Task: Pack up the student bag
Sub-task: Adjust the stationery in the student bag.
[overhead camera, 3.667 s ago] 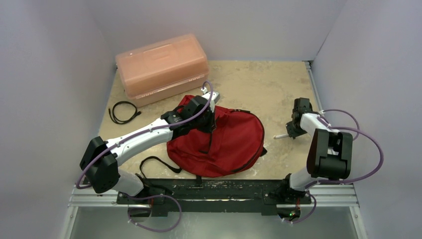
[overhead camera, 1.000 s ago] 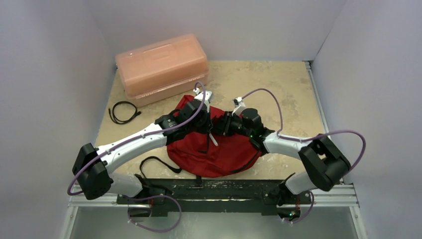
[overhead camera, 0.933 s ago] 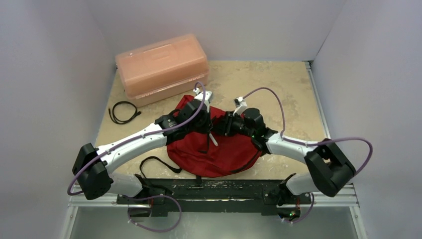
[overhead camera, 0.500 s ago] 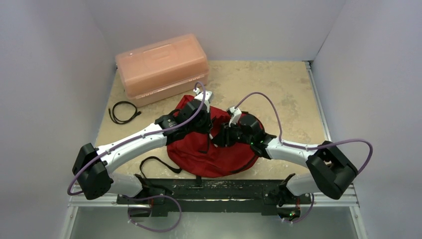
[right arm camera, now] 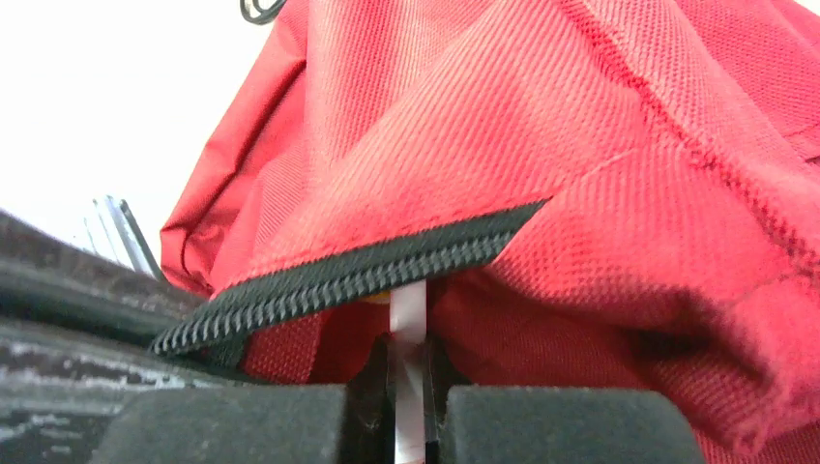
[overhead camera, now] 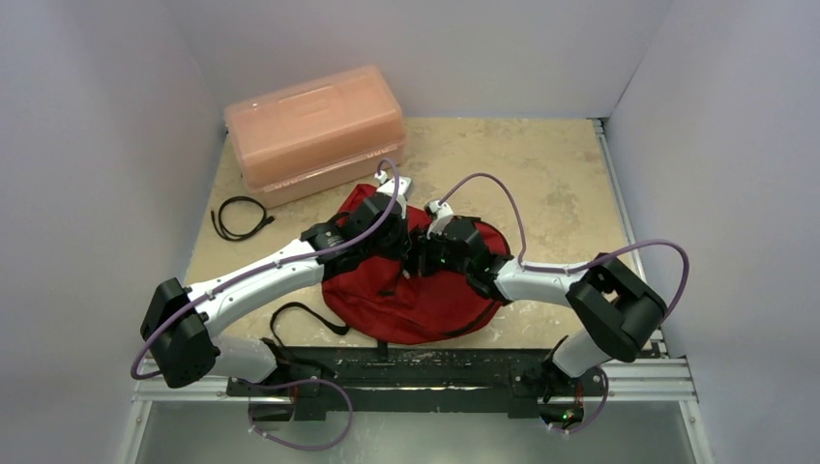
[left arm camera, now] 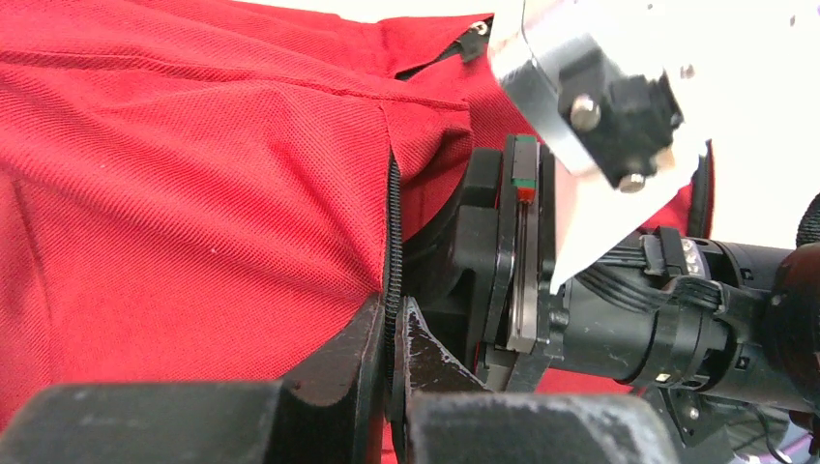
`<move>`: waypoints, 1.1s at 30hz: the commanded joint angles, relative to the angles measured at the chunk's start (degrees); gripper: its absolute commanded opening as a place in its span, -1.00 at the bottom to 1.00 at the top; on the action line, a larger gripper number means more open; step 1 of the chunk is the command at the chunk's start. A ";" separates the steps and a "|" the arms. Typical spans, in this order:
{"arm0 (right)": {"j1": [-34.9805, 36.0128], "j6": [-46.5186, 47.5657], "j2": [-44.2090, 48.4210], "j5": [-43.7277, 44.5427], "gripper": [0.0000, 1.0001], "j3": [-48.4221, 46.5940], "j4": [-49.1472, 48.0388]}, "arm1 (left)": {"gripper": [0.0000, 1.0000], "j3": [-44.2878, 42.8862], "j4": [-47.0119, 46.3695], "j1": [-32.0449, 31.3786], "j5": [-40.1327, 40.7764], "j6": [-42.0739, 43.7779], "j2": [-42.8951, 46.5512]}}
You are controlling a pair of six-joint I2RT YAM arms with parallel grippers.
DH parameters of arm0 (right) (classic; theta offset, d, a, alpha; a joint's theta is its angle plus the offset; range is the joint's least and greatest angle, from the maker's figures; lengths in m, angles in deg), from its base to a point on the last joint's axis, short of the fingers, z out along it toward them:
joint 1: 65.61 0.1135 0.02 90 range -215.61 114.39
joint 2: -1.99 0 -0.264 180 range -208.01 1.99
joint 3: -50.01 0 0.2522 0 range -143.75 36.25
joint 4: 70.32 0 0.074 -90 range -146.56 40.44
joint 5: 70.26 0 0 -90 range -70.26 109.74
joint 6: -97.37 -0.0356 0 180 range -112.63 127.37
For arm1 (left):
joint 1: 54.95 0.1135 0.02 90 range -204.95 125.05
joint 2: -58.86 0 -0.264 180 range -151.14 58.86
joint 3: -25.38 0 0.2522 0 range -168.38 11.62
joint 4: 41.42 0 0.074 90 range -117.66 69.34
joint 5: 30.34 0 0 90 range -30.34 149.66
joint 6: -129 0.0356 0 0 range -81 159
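Observation:
The dark red student bag (overhead camera: 425, 290) lies on the table in front of the arm bases. My left gripper (overhead camera: 401, 253) is shut on the bag's black zipper edge (left arm camera: 392, 222) and holds that edge up, its fingertips (left arm camera: 392, 319) pinching the zipper tape. My right gripper (overhead camera: 423, 259) sits right against it at the opening. In the right wrist view it (right arm camera: 408, 362) is shut on a thin white pen (right arm camera: 408, 314). The pen's far end runs under the zipper edge (right arm camera: 338, 275) into the red fabric (right arm camera: 580, 145) and is hidden there.
A translucent orange-pink plastic box (overhead camera: 314, 130) stands at the back left, close behind the bag. A coiled black cable (overhead camera: 240, 217) lies left of the bag. A black bag strap (overhead camera: 305, 319) trails toward the left arm's base. White walls enclose the table.
My right gripper has moved left across the bag to the opening beside the left gripper. Only a small white tip of the pen still shows in the top view. The left arm has held still.

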 commanded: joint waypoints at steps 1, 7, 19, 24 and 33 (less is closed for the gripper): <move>0.16 -9.60 -1.64 -5.05 -1.00 -5.59 -2.75 | -1.00 -1.80 -0.29 -0.61 -1.33 -0.76 1.69; -5.07 -19.01 1.76 -10.89 -1.00 -3.12 -3.23 | -1.00 -1.87 0.63 -0.61 -0.61 -0.19 3.15; -4.30 -20.58 -11.11 -11.54 -0.76 -4.44 -18.18 | -1.00 -1.87 3.35 -0.52 3.08 3.36 3.82; -4.35 -16.69 -7.77 -11.88 -0.57 -3.38 -11.27 | -1.00 -2.02 2.60 -0.47 1.65 3.23 2.89; -5.93 -11.88 -1.07 -12.46 -0.34 -1.15 -1.44 | -1.00 -1.68 0.90 -0.26 1.03 3.17 2.92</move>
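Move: The right hand grips a white stick; the bag's opening it is being fed into lies about 3 cm ahead, 4 cm left and 2 cm lower. An orange thing inside is some 5 cm ahead, 6 left and 3 below; the pinched zip edge is roughly 1 cm ahead, 2 left and 6 above. The left hand holds that zip edge in its fingertips, with the white stick about 1 cm back, 2 right and 6 below. Right hand rises 4 cm, dips left, opens around the stick, backs off right; left shifts pinched zip left. ##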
